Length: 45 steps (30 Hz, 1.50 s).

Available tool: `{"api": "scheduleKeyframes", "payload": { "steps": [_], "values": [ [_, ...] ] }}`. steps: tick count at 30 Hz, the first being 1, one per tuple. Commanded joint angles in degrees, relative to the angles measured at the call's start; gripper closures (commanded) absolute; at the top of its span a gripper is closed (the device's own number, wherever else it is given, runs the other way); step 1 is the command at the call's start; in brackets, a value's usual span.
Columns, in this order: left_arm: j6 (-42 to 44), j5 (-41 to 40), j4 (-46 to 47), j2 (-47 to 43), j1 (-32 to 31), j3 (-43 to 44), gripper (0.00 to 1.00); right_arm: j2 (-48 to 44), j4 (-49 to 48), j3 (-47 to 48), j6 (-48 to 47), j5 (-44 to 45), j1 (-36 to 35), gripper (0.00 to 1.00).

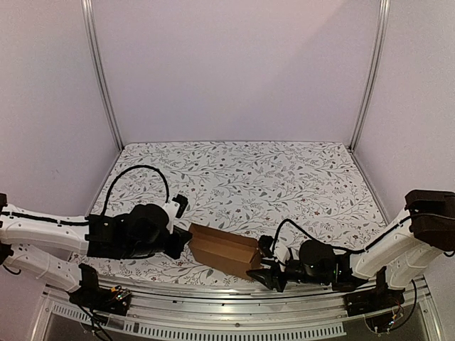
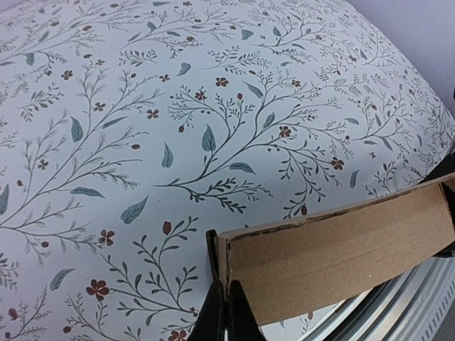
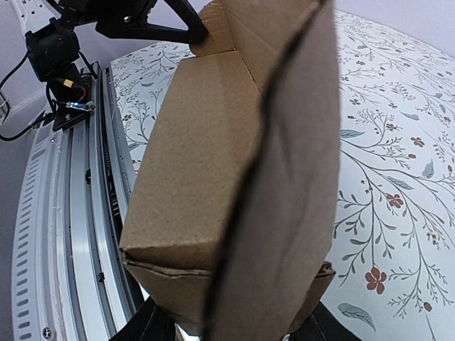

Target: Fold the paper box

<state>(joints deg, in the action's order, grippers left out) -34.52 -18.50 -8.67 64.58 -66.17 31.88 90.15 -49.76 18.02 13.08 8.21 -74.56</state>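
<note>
The paper box (image 1: pixel 224 250) is a small elongated brown cardboard box, held between both grippers near the table's front edge. My left gripper (image 1: pixel 186 241) is shut on a thin cardboard edge at the box's left end; in the left wrist view its gripper (image 2: pixel 227 307) pinches that edge, and the box (image 2: pixel 341 249) stretches away to the right. My right gripper (image 1: pixel 264 270) grips the right end. In the right wrist view the box (image 3: pixel 213 163) fills the frame, with a dark seam along its length. The fingers (image 3: pixel 142 325) stand on either side of its near end.
A floral cloth (image 1: pixel 249 177) covers the table. A metal rail (image 1: pixel 213 295) runs along the front edge, also shown in the right wrist view (image 3: pixel 64 213). Pale walls with metal posts (image 1: pixel 103 78) close in the back and sides. A black cable (image 1: pixel 142 170) loops over the left arm.
</note>
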Motion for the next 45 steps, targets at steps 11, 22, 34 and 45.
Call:
{"api": "scheduleKeyframes", "payload": {
  "steps": [11, 22, 34, 45],
  "values": [
    [-2.03, -4.02, -2.98, 5.33, -4.84, -0.64, 1.0, 0.97, -1.13, -0.26, 2.3, 5.76, 0.95, 0.78],
    [-2.87, -5.76, -3.65, 5.23, -6.38, 0.18, 1.0, -0.05, -1.52, -0.24, 3.66, 6.02, 0.93, 0.5],
    [-7.71, -10.84, -6.5, 9.47, -7.5, 3.89, 1.0, -6.79, 5.98, -1.93, 4.64, 8.05, 0.93, 0.02],
    [-15.64, -19.19, -15.15, 17.73, -12.05, 12.14, 1.0, -35.09, 39.03, -0.07, 6.1, 10.48, 0.99, 0.01]
  ]
}}
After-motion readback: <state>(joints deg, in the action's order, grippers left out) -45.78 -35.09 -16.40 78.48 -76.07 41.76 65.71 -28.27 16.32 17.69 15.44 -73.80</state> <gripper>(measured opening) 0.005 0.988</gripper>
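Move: The left hand still pinches the paper box at its far left corner; the box's middle lies about 11 cm to this hand's right, 5 cm back and 4 cm lower, and its right end some 20 cm to the right, 9 cm back and 4 cm lower. The right hand holds that right end between its half-open fingers, the end's middle about 2 cm ahead and 1 cm left; the box's middle is roughly 10 cm left and 5 cm ahead, about level in height. Down just over 1 cm goes the left hand first, keeping its pinch on the box corner while the right hand holds still. Then the right fingers spread wide, releasing the right end, and the hand eases slightly forward before backing off about 5 cm rightward and as much upward, turning a little clockwise. Meanwhile the left hand carries its corner some 2 cm right, turning counter-clockwise. ##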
